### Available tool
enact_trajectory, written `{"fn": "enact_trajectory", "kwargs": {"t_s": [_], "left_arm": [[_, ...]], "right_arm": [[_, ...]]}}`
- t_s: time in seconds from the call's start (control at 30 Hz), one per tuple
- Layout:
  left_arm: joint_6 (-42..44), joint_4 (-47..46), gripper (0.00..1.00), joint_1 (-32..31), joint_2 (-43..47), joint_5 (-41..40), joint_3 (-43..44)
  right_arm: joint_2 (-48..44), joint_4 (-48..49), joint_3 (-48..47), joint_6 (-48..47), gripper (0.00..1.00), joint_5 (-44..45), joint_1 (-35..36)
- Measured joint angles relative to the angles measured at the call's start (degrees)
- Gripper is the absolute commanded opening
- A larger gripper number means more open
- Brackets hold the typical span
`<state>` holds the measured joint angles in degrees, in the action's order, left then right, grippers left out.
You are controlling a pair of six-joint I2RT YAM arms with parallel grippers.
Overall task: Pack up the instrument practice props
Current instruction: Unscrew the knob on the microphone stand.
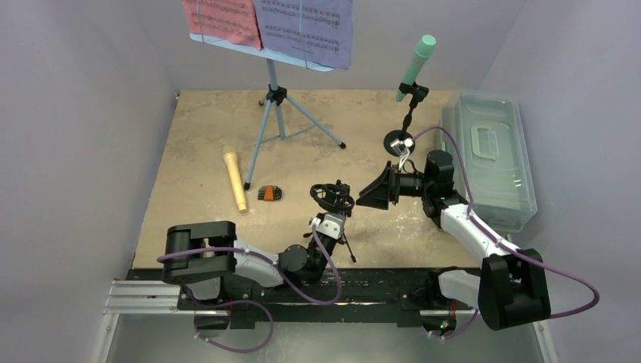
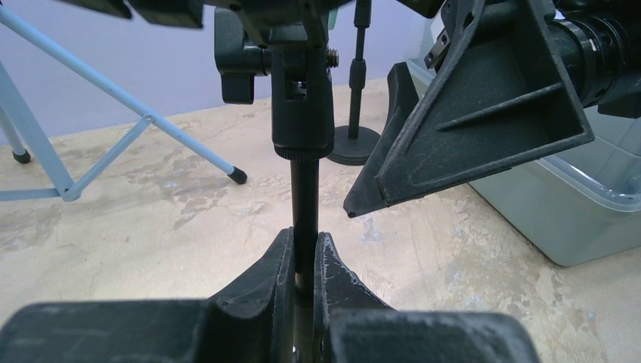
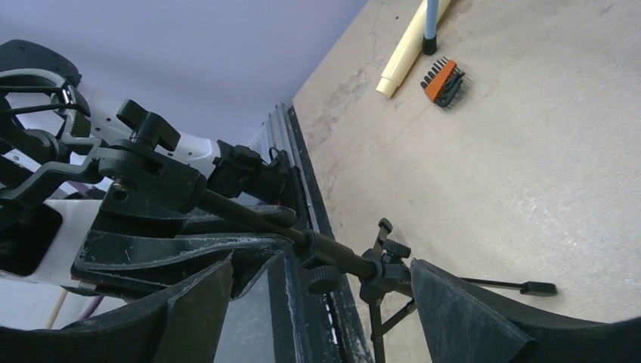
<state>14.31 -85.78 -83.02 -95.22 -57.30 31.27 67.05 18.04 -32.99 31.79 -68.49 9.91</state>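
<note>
A small black microphone tripod (image 1: pixel 333 199) with a ring mount on top stands lifted off the table, its thin stem (image 2: pixel 305 204) pinched in my left gripper (image 2: pixel 304 237), which is shut on it. My right gripper (image 3: pixel 321 265) is open, its wide fingers (image 2: pixel 484 113) just short of the tripod's stem, not yet around it. A yellow microphone (image 1: pixel 235 180) lies on the table. The mint-green microphone (image 1: pixel 416 64) stands on a round-base stand (image 1: pixel 398 141). The light-blue tripod (image 1: pixel 274 113) carries red (image 1: pixel 221 19) and purple pages (image 1: pixel 306 29) on its tray.
A translucent grey tub (image 1: pixel 491 159) with its lid on sits along the right wall, close behind my right arm. An orange-and-black bit holder (image 1: pixel 269 193) lies beside the yellow microphone. The light-blue tripod's legs (image 2: pixel 113 128) spread over the back left of the table.
</note>
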Motion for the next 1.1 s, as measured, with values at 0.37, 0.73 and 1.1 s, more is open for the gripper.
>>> {"fn": "enact_trajectory", "kwargs": {"t_s": [0.37, 0.73, 1.1], "left_arm": [[1.29, 0.5, 0.0, 0.09, -1.55, -2.12, 2.75], [-0.09, 0.96, 0.0, 1.64, -1.55, -3.04, 3.72], [-2.47, 1.01, 0.0, 1.64, -1.55, -2.99, 3.8]], "right_arm": [[1.38, 1.33, 0.46, 1.86, 0.61, 0.09, 2.25], [4.11, 1.05, 0.46, 1.62, 0.54, 1.51, 5.22], [5.73, 0.33, 0.46, 0.48, 0.34, 2.93, 6.56]]}}
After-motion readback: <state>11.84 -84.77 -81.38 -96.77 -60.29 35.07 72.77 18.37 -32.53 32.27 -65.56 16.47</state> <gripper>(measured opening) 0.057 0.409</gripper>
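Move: From the right hand the knob on the microphone stand lies some 3 cm back, 4 cm to its left and 3 cm lower, screwed into the pole just under the left fingers. The shock mount sits about 7 cm left, 2 cm back and 6 cm above the right hand; the tripod hub is about 3 cm back, 4 cm left and 8 cm below it. From the left hand, the knob is roughly 4 cm below and 1 cm right, level in depth. Down and to the left, with a slight draw back, the right hand closes in on the knob by about 4 cm, its left-pointing fingers narrowing from wide open to under half until the tips stand either side of the knob; a firm pinch can't be made out. The left fingers keep their grip on the pole and bring the stand about 1.5 cm forward, then hold. ##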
